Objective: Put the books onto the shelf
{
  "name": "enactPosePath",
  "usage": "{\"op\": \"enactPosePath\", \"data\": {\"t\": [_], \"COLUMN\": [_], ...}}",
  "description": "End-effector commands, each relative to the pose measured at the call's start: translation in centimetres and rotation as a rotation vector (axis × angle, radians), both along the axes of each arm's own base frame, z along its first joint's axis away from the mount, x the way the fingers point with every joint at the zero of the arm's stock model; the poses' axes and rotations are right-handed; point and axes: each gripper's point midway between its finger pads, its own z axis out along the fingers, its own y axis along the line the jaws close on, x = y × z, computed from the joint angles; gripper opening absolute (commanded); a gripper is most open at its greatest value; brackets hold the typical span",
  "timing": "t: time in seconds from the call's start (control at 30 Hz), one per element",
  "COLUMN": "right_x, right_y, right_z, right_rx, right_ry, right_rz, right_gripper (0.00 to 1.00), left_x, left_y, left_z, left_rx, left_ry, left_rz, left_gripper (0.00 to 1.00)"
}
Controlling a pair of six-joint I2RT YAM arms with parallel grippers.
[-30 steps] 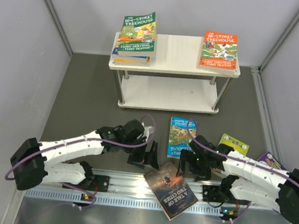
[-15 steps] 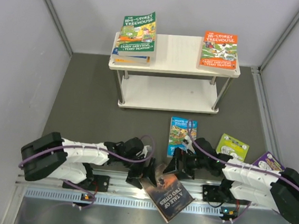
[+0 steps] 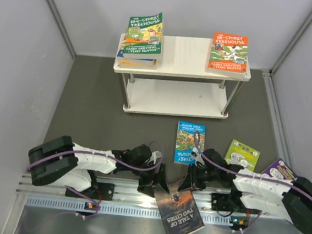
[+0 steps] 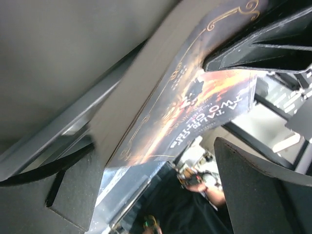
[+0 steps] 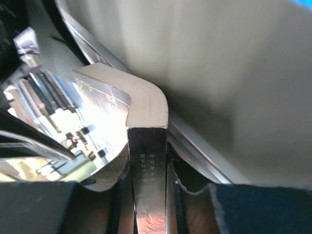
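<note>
A dark brown book (image 3: 178,214) lies tilted over the metal rail at the near edge. My right gripper (image 3: 186,184) is shut on its far corner; in the right wrist view the jaws pinch the book's edge (image 5: 148,161). Just left of that corner my left gripper (image 3: 159,185) stands open, and in the left wrist view one finger (image 4: 263,44) reaches over the brown cover (image 4: 195,97). The shelf (image 3: 183,59) stands at the back, with a green-topped stack of books (image 3: 143,35) at its left end and an orange book (image 3: 228,52) at its right.
On the dark floor lie a blue book (image 3: 189,142), a lime book (image 3: 242,154) and a purple book (image 3: 279,170), the last partly under the right arm. Grey walls close in both sides. The shelf's lower board (image 3: 174,99) is bare.
The right gripper has closed on the brown book's corner. The book has turned and slid toward the near edge. The left gripper has come down beside it, still open.
</note>
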Motion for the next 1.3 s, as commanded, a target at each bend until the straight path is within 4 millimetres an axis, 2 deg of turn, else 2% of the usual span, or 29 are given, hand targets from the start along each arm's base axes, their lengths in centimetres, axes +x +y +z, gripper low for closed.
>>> {"op": "enactPosePath", "data": {"t": [0.0,0.03,0.07,0.1,0.17,0.2,0.23,0.27,0.3,0.33,0.37,0.43,0.47,0.5,0.53,0.57,0.6,0.7,0.73,0.77,0.8,0.83,0.87,0.9,0.97,1.0,1.1,1.2,1.27], "right_x": [-2.0,-2.2,-1.6,-1.1,0.1,0.5,1.4,1.9,2.5,3.0,4.1,5.3,6.0,6.8,7.5,8.1,8.6,9.9,10.2,10.5,10.7,11.0,11.4,12.0,12.8,13.1,14.3,14.7,14.9], "right_y": [-2.6,-3.1,-2.6,-2.5,-1.8,-1.6,-0.9,-0.9,-0.8,-0.6,-0.3,0.1,0.3,-0.6,-0.7,-0.8,-1.4,-1.4,-1.2,-1.0,-0.9,-0.7,-0.5,-0.7,-0.7,-0.8,-1.3,-1.3,-1.4], "right_z": [-0.9,-0.3,1.2,2.0,5.4,6.6,9.4,10.5,11.6,12.7,15.2,17.6,20.1,19.8,19.7,21.0,20.5,19.5,18.5,18.3,17.9,17.3,17.7,17.6,17.5,17.5,18.1,18.6,18.9], "right_rx": [-0.133,-0.141,-0.117,-0.112,-0.063,-0.046,0.009,0.007,0.015,0.021,0.044,0.067,0.095,0.026,-0.016,-0.017,-0.069,-0.157,-0.204,-0.223,-0.242,-0.274,-0.279,-0.293,-0.313,-0.317,-0.309,-0.291,-0.276], "right_ry": [0.058,0.053,0.024,-0.006,-0.071,-0.092,-0.135,-0.154,-0.173,-0.189,-0.239,-0.279,-0.312,-0.31,-0.286,-0.295,-0.287,-0.236,-0.202,-0.193,-0.185,-0.176,-0.184,-0.191,-0.194,-0.189,-0.186,-0.182,-0.175], "right_rz": [0.018,0.012,0.005,-0.01,-0.054,-0.073,-0.097,-0.123,-0.144,-0.163,-0.201,-0.241,-0.273,-0.331,-0.377,-0.411,-0.449,-0.524,-0.532,-0.541,-0.541,-0.539,-0.543,-0.557,-0.555,-0.56,-0.596,-0.601,-0.604], "right_gripper": [0.0,0.0,0.0,0.0,0.0,0.0,0.0,0.0,0.0,0.0,0.0,0.0,0.0,0.0,0.0,0.0,0.0,0.0,0.0,0.0,0.0,0.0,0.0,0.0,0.0,0.0,0.0,0.0,0.0], "left_x": [3.4,3.7,4.4,4.8,5.9,6.4,6.8,7.3,8.1,8.5,8.8,9.7,10.0,10.2,10.7,10.9,11.3,11.9,12.0,11.7,11.8,11.6,11.7,10.9,10.0,9.6,8.2,6.4,6.1], "left_y": [1.5,1.8,2.1,2.3,2.4,2.3,2.0,2.0,1.7,1.7,1.6,1.4,1.2,1.1,0.6,0.4,-0.2,-1.6,-2.0,-2.7,-3.6,-3.9,-4.2,-5.6,-5.5,-6.3,-5.7,-5.1,-4.7], "left_z": [-2.2,-1.1,-0.7,0.6,2.7,4.4,5.9,6.9,9.0,10.0,11.0,13.8,14.7,15.5,17.9,18.9,21.0,23.6,23.9,24.1,22.6,24.0,23.7,24.1,23.1,23.1,21.7,20.0,19.3], "left_rx": [0.104,0.121,0.146,0.136,0.149,0.108,0.087,0.071,0.028,0.008,-0.018,-0.087,-0.104,-0.117,-0.155,-0.161,-0.167,-0.114,-0.096,-0.075,-0.004,0.01,0.055,0.067,0.154,0.193,0.312,0.386,0.433], "left_ry": [-0.162,-0.197,-0.234,-0.275,-0.342,-0.378,-0.401,-0.42,-0.456,-0.472,-0.485,-0.504,-0.512,-0.522,-0.557,-0.575,-0.597,-0.691,-0.743,-0.77,-0.771,-0.815,-0.849,-0.887,-0.912,-0.957,-1.006,-1.025,-1.055], "left_rz": [0.126,0.117,0.133,0.137,0.143,0.16,0.171,0.191,0.232,0.254,0.274,0.325,0.342,0.35,0.354,0.347,0.334,0.243,0.191,0.153,0.104,0.06,0.041,-0.012,-0.073,-0.09,-0.151,-0.223,-0.24], "left_gripper": [0.96,0.96,0.97,0.98,0.99,0.99,0.99,0.99,0.99,0.99,0.99,0.99,0.99,0.99,0.99,0.99,0.99,0.99,0.99,0.99,0.99,0.99,0.99,0.99,0.99,0.99,0.97,0.94,0.93]}}
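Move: The right hand already grips A Tale of Two Cities near its far end; the shelf's top board is some 45 cm ahead of this hand, about 9 cm left and 28 cm up. The blue 26-Storey book lies 21 cm ahead and 1 cm left of the right hand; the lime-green book is 13 cm ahead and 22 cm right. From the left hand, the middle of A Tale of Two Cities is about 9 cm back and 11 cm right, at nearly its own height. Up and forward the right hand lifts the gripped book, dipping partway and ending about 14 cm higher and 14 cm farther out, twisting clockwise and rolling its left side down. The left hand, fingers still wide open, draws clear forward and up, then swings right and back over the book, sinking a little, its wrist rolling some 60 degrees until the fingers point steeply down. ##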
